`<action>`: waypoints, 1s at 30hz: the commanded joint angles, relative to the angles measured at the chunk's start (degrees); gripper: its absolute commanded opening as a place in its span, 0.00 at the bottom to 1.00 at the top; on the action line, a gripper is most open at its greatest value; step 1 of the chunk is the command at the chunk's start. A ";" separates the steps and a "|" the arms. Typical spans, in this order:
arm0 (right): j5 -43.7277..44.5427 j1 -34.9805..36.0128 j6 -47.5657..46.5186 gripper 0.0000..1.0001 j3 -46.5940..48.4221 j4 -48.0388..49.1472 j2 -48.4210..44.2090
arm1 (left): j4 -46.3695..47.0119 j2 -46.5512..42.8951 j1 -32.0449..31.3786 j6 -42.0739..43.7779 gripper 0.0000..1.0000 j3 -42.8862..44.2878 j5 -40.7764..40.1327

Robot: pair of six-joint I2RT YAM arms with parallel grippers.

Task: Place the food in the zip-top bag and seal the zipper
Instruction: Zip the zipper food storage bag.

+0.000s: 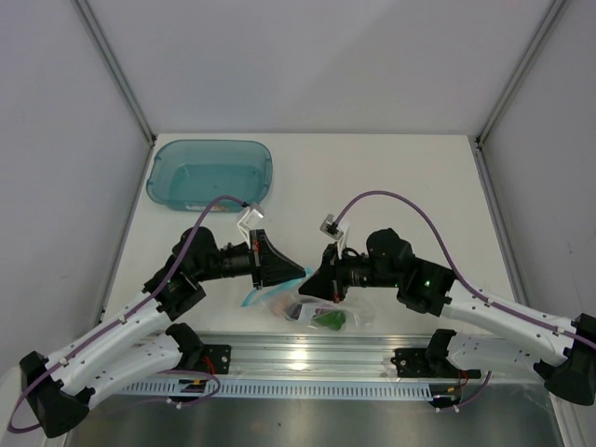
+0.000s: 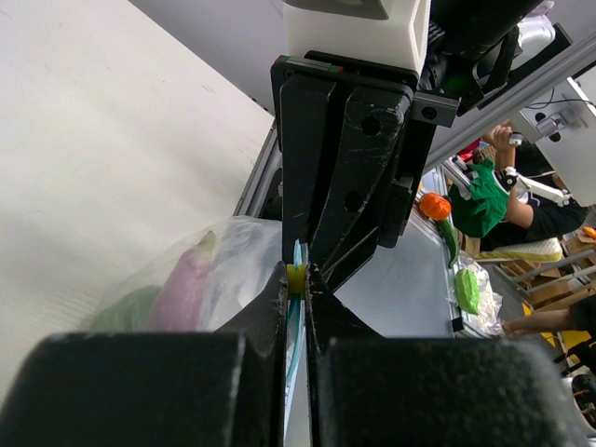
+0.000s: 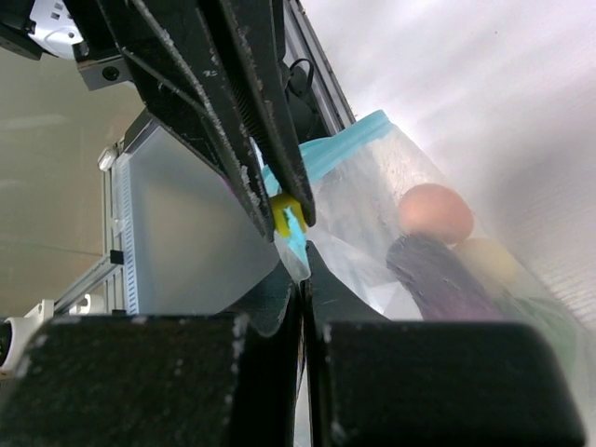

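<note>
The clear zip-top bag (image 1: 312, 309) lies at the table's near edge with the food inside. In the right wrist view the bag (image 3: 372, 200) holds a pinkish ball (image 3: 435, 212), a purple eggplant (image 3: 445, 279), a cream ball (image 3: 486, 261) and a green lump (image 3: 551, 321). My left gripper (image 1: 300, 273) is shut on the yellow slider (image 2: 296, 277) of the light-blue zipper (image 3: 343, 151). My right gripper (image 1: 306, 287) faces it, tip to tip, shut on the bag's edge (image 3: 300, 263) just beside the slider (image 3: 286, 215). The eggplant (image 2: 184, 284) and green lump (image 2: 126, 307) also show in the left wrist view.
A teal translucent tub (image 1: 210, 172) stands at the back left of the table. A metal rail (image 1: 307, 358) runs along the near edge right below the bag. White walls enclose the table on three sides.
</note>
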 commanded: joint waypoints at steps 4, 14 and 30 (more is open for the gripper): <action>5.20 0.35 0.31 0.00 1.89 3.82 -0.63 | 1.37 -0.57 0.51 -0.69 0.01 0.36 2.75; -1.24 -2.02 -0.65 0.00 0.04 8.04 -4.25 | 3.30 -2.15 2.79 -2.36 0.00 -1.57 5.74; -12.37 -3.78 -8.83 0.21 7.07 -1.62 0.85 | 5.32 -2.07 4.29 -3.51 0.01 -2.10 9.08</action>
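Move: The left fingers already pinch the yellow slider near one end of the blue zipper; the zipper's far end hangs about 15 cm to their left, level fore-and-aft and some 16 cm lower. The right hand, shut on the bag edge, has the slider about 2 cm ahead, 1 cm left and 2 cm above it. The green pepper in the bag lies roughly 7 cm right of the slider, 1 cm back and 25 cm below. The right fingers open partway and lose their pinch on the bag edge beside the slider. The right hand first eases forward and up by a centimetre or so, then draws back about 2.5 cm while climbing to nearly 3 cm above its start, swinging some 15 degrees counter-clockwise. The left keeps its closed hold on the slider, shifting only about a centimetre back and left. ##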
